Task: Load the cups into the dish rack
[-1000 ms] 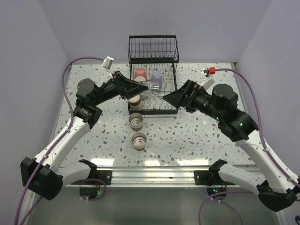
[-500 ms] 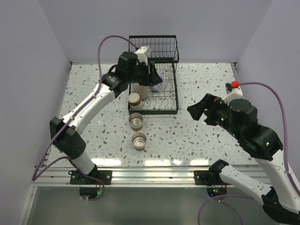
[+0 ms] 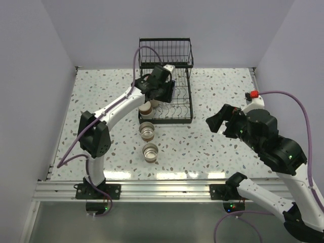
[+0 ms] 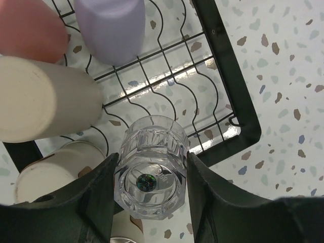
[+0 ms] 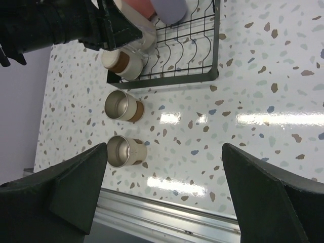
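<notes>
My left gripper (image 4: 152, 163) is shut on the clear cup (image 4: 151, 174), held over the front part of the black wire dish rack (image 4: 228, 81). Inside the rack lie a lavender cup (image 4: 110, 28), a coral-pink cup (image 4: 30, 28) and a beige cup (image 4: 43, 104). A brown cup (image 3: 146, 108) stands against the rack's (image 3: 166, 120) front left corner, under the left gripper (image 3: 164, 93). Two more brown cups (image 3: 147, 130) (image 3: 150, 152) with shiny insides lie on the table in front. My right gripper (image 3: 218, 117) hangs open and empty to the right of the rack.
The rack's upright basket section (image 3: 166, 53) stands at the back against the wall. In the right wrist view the two brown cups (image 5: 123, 106) (image 5: 125, 151) lie near the table's metal front rail (image 5: 167, 217). Speckled tabletop (image 5: 263, 101) spreads to the right of the rack.
The left arm has lowered and now reaches down over the rack's front with the clear cup still held. The right gripper has drawn back from the rack toward the right.
</notes>
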You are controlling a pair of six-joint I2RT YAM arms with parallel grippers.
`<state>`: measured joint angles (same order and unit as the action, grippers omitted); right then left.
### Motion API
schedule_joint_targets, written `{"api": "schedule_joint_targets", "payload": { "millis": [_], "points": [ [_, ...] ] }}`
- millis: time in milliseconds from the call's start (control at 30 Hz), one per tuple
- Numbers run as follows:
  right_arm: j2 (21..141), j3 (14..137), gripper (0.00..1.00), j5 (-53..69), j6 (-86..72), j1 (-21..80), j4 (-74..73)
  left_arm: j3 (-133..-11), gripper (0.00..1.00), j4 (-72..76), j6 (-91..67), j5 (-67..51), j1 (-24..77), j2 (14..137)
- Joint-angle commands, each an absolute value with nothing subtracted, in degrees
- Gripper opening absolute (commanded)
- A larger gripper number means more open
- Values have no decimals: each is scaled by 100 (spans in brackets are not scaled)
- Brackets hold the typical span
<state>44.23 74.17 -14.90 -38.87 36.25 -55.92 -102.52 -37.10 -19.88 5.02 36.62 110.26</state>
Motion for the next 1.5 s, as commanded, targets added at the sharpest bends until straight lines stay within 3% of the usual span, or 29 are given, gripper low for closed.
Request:
{"api": "schedule_joint_targets", "payload": {
  "millis": [0, 767, 800, 933, 1033, 1200, 1467],
  "points": [
    [4412, 7392, 98, -1749, -3806, 3604, -5616, -10503, 0, -3797, -1793, 905, 3700, 11214],
    [4474, 7233, 98, -1644, -3735, 3604, -5599, -9440, 1, -3181, -1767, 1160, 3744, 11540],
    [4465, 7225, 98, -1652, -3727, 3604, -5590, -9413, 5, -3173, -1767, 1169, 3735, 11540],
    [4456, 7207, 98, -1644, -3735, 3612, -5581, -9325, 46, -3138, -1758, 1186, 3762, 11496],
    [4465, 7198, 98, -1635, -3727, 3612, -5572, -9316, 64, -3155, -1749, 1265, 3779, 11487],
    [4474, 7181, 98, -1600, -3718, 3604, -5555, -9281, 82, -3182, -1749, 1309, 3806, 11435],
    [4474, 7163, 97, -1512, -3709, 3612, -5537, -9369, 90, -3234, -1793, 1336, 3885, 11207]
  ]
}}
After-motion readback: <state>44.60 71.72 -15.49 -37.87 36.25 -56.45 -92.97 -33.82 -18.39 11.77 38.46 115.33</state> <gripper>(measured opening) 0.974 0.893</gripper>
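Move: The left hand already holds the clear glass over the front part of the rack. The free spot for the glass lies about 10 cm below, 2 cm back and 2 cm to the left. The racked steel cup is level with that spot and some 6 cm left of it. From the hand, the tall beige cup lies 7 cm ahead and 6 cm left, the purple cup 9 cm ahead and 2 cm right. For the right hand the spot is roughly 20 cm ahead, 23 cm left and 25 cm below. Still pinching the clear glass, the left hand lowers it about 10 cm into the rack beside the racked steel cup, just behind the front rail, easing slightly left and back and tilting some 15 degrees. The descent slows to a stop, and only then do the fingers spread and let go, with the hand staying down around the glass. ##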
